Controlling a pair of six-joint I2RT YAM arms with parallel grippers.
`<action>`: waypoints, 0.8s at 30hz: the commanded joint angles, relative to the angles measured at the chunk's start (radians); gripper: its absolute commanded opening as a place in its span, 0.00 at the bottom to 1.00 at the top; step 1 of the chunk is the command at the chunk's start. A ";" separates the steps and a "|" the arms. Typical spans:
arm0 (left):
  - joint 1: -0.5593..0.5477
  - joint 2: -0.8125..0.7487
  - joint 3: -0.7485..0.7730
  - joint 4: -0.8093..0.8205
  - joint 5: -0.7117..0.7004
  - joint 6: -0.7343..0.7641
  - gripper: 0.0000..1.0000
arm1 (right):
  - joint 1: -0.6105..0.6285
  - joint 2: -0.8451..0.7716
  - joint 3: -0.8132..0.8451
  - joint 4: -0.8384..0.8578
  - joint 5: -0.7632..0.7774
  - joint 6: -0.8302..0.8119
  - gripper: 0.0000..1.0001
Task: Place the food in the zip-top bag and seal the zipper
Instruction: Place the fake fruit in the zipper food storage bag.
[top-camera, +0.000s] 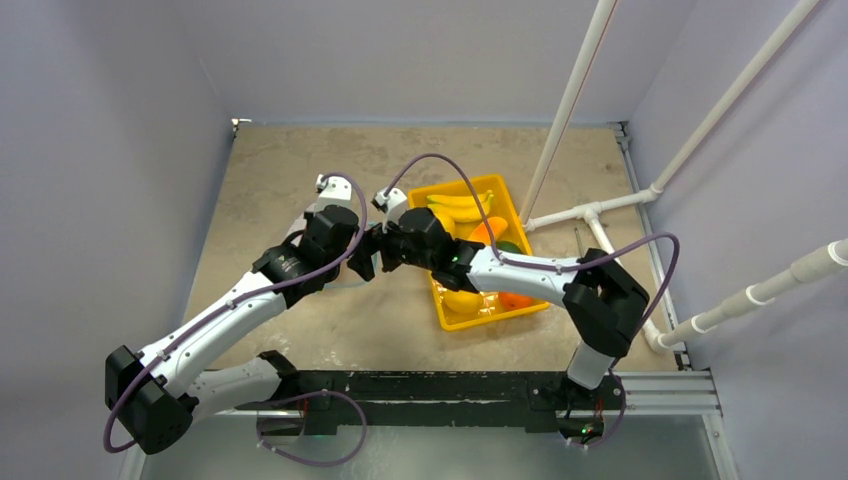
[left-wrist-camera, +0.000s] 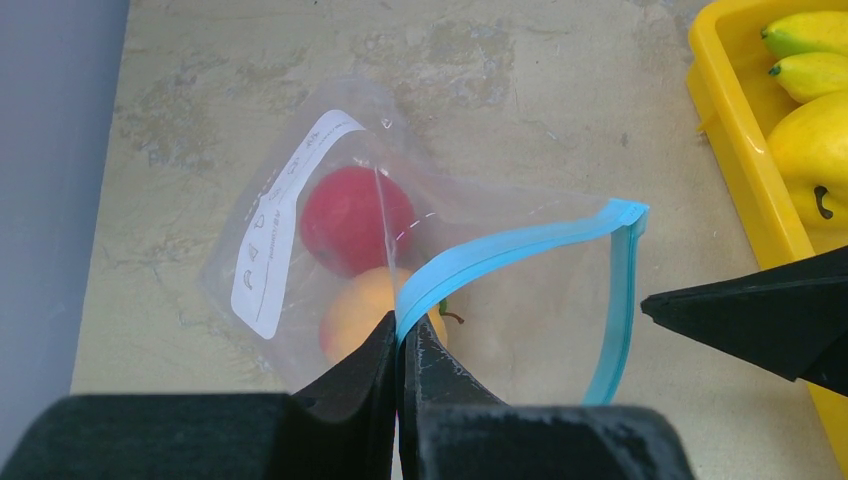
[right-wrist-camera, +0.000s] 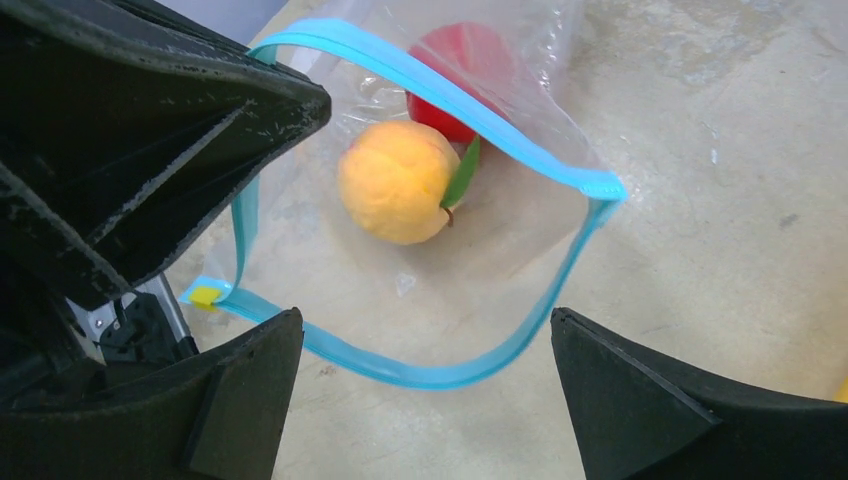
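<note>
The clear zip-top bag (left-wrist-camera: 300, 190) lies on the table with its mouth held open. Inside it are a red fruit (left-wrist-camera: 350, 215) and an orange peach-like fruit (right-wrist-camera: 395, 180) with a green leaf. My left gripper (left-wrist-camera: 400, 325) is shut on the upper lip of the teal-blue zipper (left-wrist-camera: 520, 240) and lifts it, so the strip forms a loop. My right gripper (right-wrist-camera: 425, 318) hangs open just in front of the mouth, above the lower zipper strip (right-wrist-camera: 450, 370), with nothing between its fingers. In the top view both grippers (top-camera: 372, 258) meet left of the tray.
A yellow tray (top-camera: 440, 312) stands right of the bag, holding bananas (top-camera: 460, 205) and more food, orange (top-camera: 515, 298), yellow and green. White pipes (top-camera: 590, 215) run along the right side. Purple walls close in the left, back and right.
</note>
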 joint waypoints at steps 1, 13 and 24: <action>0.006 -0.012 -0.005 0.033 0.001 0.012 0.00 | 0.006 -0.095 -0.025 -0.033 0.062 0.005 0.95; 0.006 -0.016 -0.004 0.035 0.007 0.012 0.00 | 0.003 -0.173 -0.025 -0.237 0.372 0.025 0.97; 0.011 -0.010 -0.005 0.038 0.014 0.013 0.00 | -0.054 -0.107 0.032 -0.367 0.509 0.105 0.99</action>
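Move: The empty right hand is at the bag's open mouth; the yellow apple in the tray lies about 17 cm to its right, 10 cm ahead and 12 cm below. From this hand the bananas are roughly 14 cm ahead and 21 cm right, the mango 9 cm ahead and 27 cm right, and the peach in the bag 3 cm ahead and 6 cm left. From the left hand the apple is some 26 cm right, 7 cm ahead, 15 cm below. The left hand stays put, still pinching the bag's zipper edge, while the right hand, wide open and empty, leaves the bag mouth and swings about 10 cm right and a little forward towards the yellow apple. It first rises some 2.5 cm, then sinks about 4 cm, turning roughly 25 degrees clockwise as its left side dips. ##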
